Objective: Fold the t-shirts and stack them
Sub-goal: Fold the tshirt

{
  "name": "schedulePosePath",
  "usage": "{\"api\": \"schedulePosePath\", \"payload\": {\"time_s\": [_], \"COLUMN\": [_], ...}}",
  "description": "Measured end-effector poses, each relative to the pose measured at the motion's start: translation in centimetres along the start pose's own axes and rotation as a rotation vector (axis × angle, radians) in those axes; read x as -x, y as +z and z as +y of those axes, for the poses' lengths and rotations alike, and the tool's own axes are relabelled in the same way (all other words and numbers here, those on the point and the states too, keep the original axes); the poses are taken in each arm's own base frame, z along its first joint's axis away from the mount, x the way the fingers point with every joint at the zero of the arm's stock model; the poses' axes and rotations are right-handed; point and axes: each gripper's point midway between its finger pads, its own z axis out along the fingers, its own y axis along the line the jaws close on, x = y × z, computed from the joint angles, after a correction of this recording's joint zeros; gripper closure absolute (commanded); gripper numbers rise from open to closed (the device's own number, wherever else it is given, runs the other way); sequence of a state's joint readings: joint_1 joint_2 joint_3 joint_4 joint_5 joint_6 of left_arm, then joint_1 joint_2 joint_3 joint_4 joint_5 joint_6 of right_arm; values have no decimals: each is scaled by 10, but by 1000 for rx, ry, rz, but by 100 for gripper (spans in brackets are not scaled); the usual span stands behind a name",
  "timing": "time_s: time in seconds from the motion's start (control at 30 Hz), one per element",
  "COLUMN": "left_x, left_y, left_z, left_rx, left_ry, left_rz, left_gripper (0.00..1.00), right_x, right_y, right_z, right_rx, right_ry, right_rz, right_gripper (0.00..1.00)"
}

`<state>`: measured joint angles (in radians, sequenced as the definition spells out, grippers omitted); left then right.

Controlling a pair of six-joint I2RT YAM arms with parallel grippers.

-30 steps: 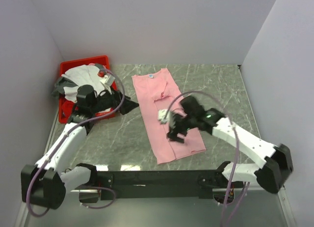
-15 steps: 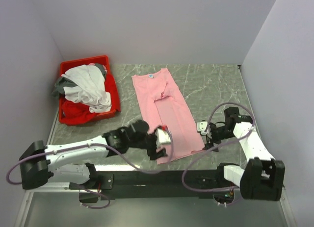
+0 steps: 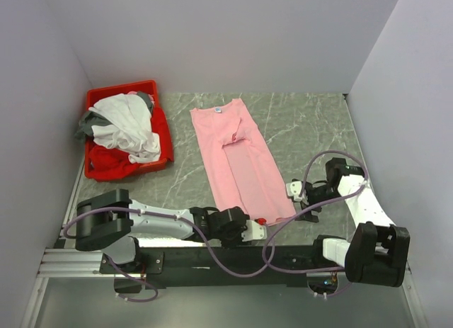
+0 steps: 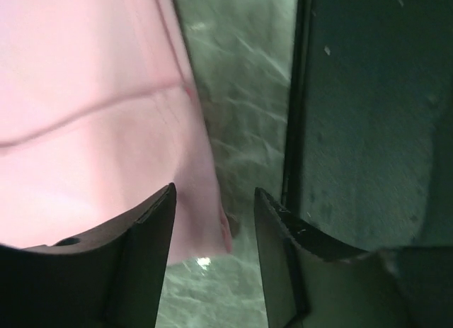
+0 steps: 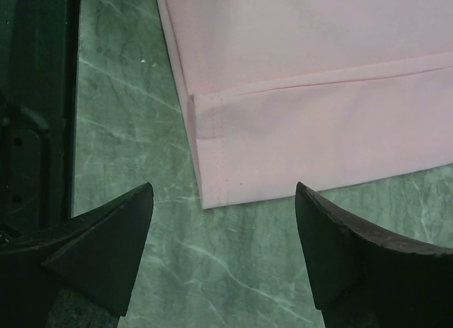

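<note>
A light pink t-shirt (image 3: 237, 165) lies flat on the marble table as a long strip, its neck label at the far end. My left gripper (image 3: 260, 224) is low at the shirt's near hem. In the left wrist view the pink hem corner (image 4: 216, 229) lies between my part-open fingers (image 4: 152, 243), and nothing is pinched. My right gripper (image 3: 291, 199) hovers by the near right corner. The right wrist view shows that gripper (image 5: 223, 190) wide open, with the shirt's corner (image 5: 209, 193) just ahead of its tips. More t-shirts, white (image 3: 127, 126), grey and red, are heaped in the bin.
A red plastic bin (image 3: 161, 122) stands at the back left by the wall. The black frame rail (image 3: 212, 256) runs along the near table edge, close to both grippers, and shows as rail (image 4: 368, 94) and rail (image 5: 35, 94). Walls close in the left, back and right.
My left arm has swung from the bin down to the pink shirt's near hem, its jaws narrowing. My right arm has pulled back off the shirt to its near right corner.
</note>
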<state>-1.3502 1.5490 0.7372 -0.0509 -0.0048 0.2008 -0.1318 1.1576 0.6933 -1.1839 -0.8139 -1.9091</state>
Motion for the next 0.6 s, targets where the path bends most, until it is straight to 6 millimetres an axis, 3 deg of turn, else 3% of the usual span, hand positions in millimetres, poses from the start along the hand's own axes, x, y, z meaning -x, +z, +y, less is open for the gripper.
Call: {"api": "schedulePosePath", "payload": {"time_s": [0.37,0.6], "left_x": [2,0], "left_y": [8,9], "left_z": [24,28], "left_rx": [141,162], "left_ry": [1,11], "left_rz": [25,37], "left_gripper": [62,89], "right_x": [-12,-17], "right_y": [11,28], "right_z": [16,24], "right_rx": [25,77], "right_ry": [-60,-232], "right_rz": [61,143], "right_gripper": [13,16]}}
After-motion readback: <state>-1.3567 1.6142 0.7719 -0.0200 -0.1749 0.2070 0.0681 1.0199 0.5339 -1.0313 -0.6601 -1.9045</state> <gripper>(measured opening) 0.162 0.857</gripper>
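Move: Just ahead of the left fingers, about 2 cm out and 1 cm lower, lies the near-left hem corner of the pink t-shirt; the table's front edge runs some 3 cm behind that hand. The near-right hem corner is roughly 8 cm ahead and 20 cm to the left hand's right. From the right hand, that same right corner is about 3 cm left, 2 cm back and 5 cm below, with the table's front edge some 10 cm back. Sliding forward about 3 cm at table level, the left hand takes the near-left hem corner between its half-open fingers and shuts them, pinching the cloth just inside the hem. Meanwhile the right hand, fingers wide, sinks some 3 cm and draws back 2 cm towards the near-right corner, turning about 10 degrees counter-clockwise and dipping its fingertips, without yet gripping. ##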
